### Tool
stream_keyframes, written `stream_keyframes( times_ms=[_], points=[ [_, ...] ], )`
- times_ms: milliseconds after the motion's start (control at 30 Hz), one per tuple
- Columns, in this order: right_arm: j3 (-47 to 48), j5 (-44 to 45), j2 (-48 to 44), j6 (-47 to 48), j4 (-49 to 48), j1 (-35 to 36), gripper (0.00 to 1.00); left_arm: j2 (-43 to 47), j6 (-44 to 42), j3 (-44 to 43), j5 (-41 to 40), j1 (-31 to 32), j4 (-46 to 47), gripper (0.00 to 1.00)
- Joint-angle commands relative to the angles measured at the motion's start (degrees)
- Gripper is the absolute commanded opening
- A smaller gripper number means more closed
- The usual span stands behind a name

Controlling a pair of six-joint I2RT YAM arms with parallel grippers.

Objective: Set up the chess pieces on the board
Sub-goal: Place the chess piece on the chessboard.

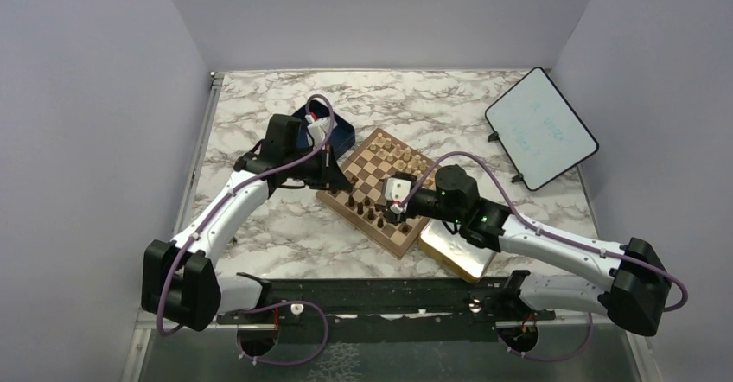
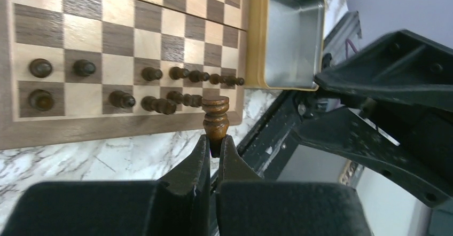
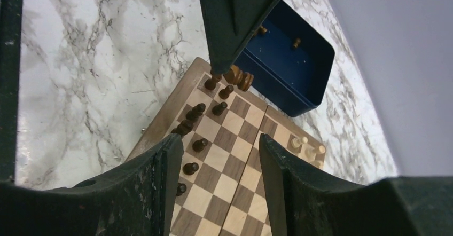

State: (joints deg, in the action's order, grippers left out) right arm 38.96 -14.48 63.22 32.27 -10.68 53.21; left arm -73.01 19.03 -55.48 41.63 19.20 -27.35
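The board lies at an angle mid-table, and both arms reach over it. Dark chess pieces stand in two rows along one side of the board, with a few squares bare. My left gripper is shut on the head of a dark brown piece, held just off the board's corner. That held piece also shows in the right wrist view. My right gripper hangs open above the board's middle squares, nothing between its fingers.
Pale pieces stand at the board's far side. A dark blue box with a few pieces inside sits behind the board. A gold-rimmed metal tray lies by the board's near corner. A white tablet leans at the back right.
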Motion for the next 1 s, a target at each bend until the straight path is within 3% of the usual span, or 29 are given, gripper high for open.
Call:
stream_keyframes(
  times_ms=[0,633,967],
  points=[
    [3.5,-4.4,3.2,11.5,1.0,0.4,0.60,2.5,-1.4,1.3,7.0,0.5,-1.2,0.00],
    [6.3,-4.8,10.3,25.3,2.0,0.4,0.63,3.2,-1.7,3.6,10.4,2.8,-1.7,0.00],
    [6.4,-8.9,12.5,27.9,1.8,1.0,0.55,3.0,-1.0,2.7,11.8,3.3,-1.6,0.00]
  ],
)
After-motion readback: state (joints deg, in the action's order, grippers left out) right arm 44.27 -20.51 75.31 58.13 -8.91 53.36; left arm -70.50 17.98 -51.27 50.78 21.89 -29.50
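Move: My left hand holds a brown chess piece just beyond its fingertips; the place it is being brought to, the gap between my open right fingers, lies about 8 cm right, 4 cm back and slightly above. From my right hand the piece sits some 6 cm left, 4 cm ahead and 3 cm lower. The chessboard's middle is about 8 cm ahead, 3 cm right and 19 cm below my right hand; the row of dark pieces is 3 cm ahead, 4 cm left and 17 cm below. I draw my left hand back about 5 cm above the board's dark-piece side, quickly at first and then easing, turning about 10 degrees clockwise and keeping the chess piece pinched. To meet it my right hand comes roughly 3 cm left and 3 cm down, its fingers still apart, tipping down and rolling while it swings counter-clockwise, some 25 degrees in all. ##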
